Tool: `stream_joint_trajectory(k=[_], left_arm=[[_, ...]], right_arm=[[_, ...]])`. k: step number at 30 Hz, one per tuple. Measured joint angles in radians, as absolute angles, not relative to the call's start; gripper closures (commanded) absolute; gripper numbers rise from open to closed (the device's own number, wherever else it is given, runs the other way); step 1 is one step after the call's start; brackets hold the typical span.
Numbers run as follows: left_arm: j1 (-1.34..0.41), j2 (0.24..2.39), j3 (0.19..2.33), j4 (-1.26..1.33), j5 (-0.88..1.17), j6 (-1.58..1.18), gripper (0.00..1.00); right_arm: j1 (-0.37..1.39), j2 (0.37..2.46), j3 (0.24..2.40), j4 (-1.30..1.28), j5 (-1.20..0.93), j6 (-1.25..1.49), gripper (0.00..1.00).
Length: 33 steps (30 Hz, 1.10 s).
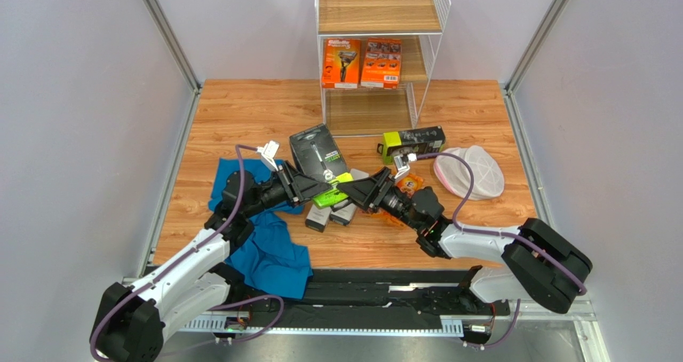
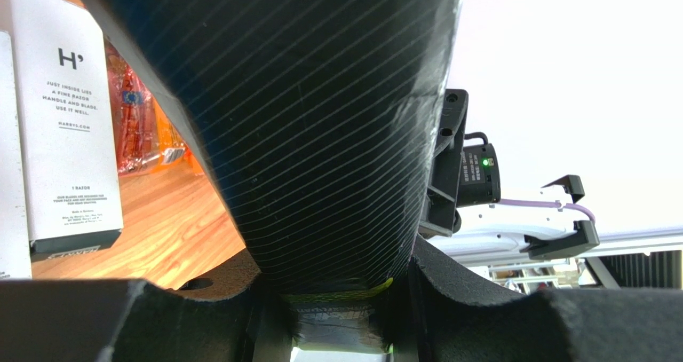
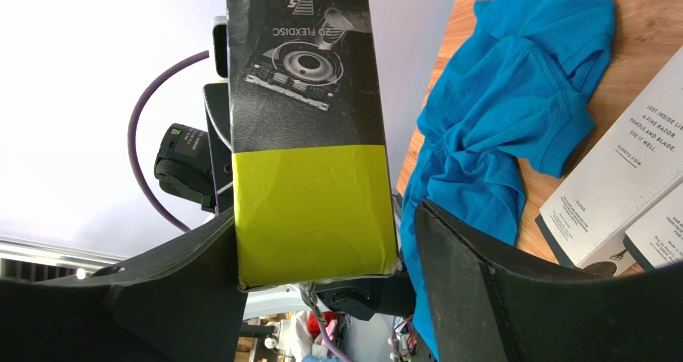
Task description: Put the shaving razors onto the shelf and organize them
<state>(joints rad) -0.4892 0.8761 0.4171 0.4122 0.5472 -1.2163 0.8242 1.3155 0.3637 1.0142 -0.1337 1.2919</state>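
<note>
A black razor box with a lime-green end (image 1: 319, 155) hangs tilted above the table's middle, and my left gripper (image 1: 303, 184) is shut on it. In the left wrist view the box (image 2: 321, 114) fills the frame, wedged between the fingers of the left gripper (image 2: 337, 298). My right gripper (image 1: 351, 192) is open around the lime end (image 3: 313, 210); one finger (image 3: 192, 274) touches it and a gap shows at the other. Two orange razor boxes (image 1: 361, 63) stand on the shelf's (image 1: 377, 10) middle tier. Another black box (image 1: 410, 142), two white boxes (image 1: 333, 214) and an orange blister pack (image 1: 409, 187) lie on the table.
A blue cloth (image 1: 268, 242) lies under the left arm. A round white pink-rimmed mesh item (image 1: 469, 172) rests at the right. The shelf's top and bottom tiers hold nothing. Grey walls enclose the table on three sides.
</note>
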Motion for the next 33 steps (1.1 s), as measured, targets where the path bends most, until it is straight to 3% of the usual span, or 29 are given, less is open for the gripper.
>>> stream_joint_trajectory(k=[5,6,9,12,16,18,19,20,22,23,26,33], left_arm=[[-0.490,0.876,0.411,0.413,0.546,-1.222,1.00],[-0.489,0.876,0.410,0.414,0.545,-1.223,1.00],[-0.483,0.876,0.406,0.423,0.538,-1.232,1.00],[-0.480,0.876,0.405,0.424,0.535,-1.229,1.00],[-0.480,0.876,0.405,0.424,0.533,-1.225,0.95],[-0.480,0.876,0.405,0.421,0.534,-1.221,0.81],[-0.481,0.875,0.405,0.417,0.534,-1.219,0.68],[-0.482,0.870,0.405,0.410,0.534,-1.215,0.47],[-0.485,0.855,0.406,0.387,0.533,-1.201,0.34],[-0.488,0.841,0.413,0.352,0.532,-1.179,0.22],[-0.492,0.802,0.451,0.231,0.511,-1.102,0.13],[-0.493,0.726,0.661,-0.204,0.293,-0.909,0.09]], right_arm=[[0.829,1.337,0.380,1.037,-0.146,1.284,0.43],[0.831,1.348,0.387,1.045,-0.151,1.284,0.56],[0.833,1.383,0.402,1.085,-0.164,1.285,0.80],[0.832,1.405,0.402,1.118,-0.165,1.287,0.92],[0.831,1.408,0.401,1.126,-0.166,1.287,0.97],[0.831,1.406,0.398,1.125,-0.166,1.286,0.99],[0.831,1.403,0.396,1.123,-0.166,1.286,1.00],[0.831,1.398,0.393,1.118,-0.166,1.286,1.00],[0.837,1.380,0.390,1.099,-0.167,1.285,1.00],[0.839,1.366,0.390,1.084,-0.167,1.284,1.00],[0.844,1.311,0.390,1.018,-0.167,1.271,1.00],[0.844,1.149,0.390,0.782,-0.148,1.206,1.00]])
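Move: The black-and-green razor box, gripped near its green end by the left fingers, has its middle roughly 7 cm ahead of the right hand, 3 cm to its left and level; its green end already lies between the right fingers. From the left hand the box's middle is about 6 cm straight ahead. About 18 cm below the right hand, the pair of white boxes lies 4 cm ahead, the orange packs 5 cm ahead and 15 cm right. Ease the right gripper a good centimetre left and a little up, then close it on the sides of the green end. Only then open the left fingers wide and draw them off leftwards about 4 cm, dipping the tips some 20 degrees and swinging them counter-clockwise, while the right hand keeps its pinch and takes the box about 2 cm back and 2 cm right. ##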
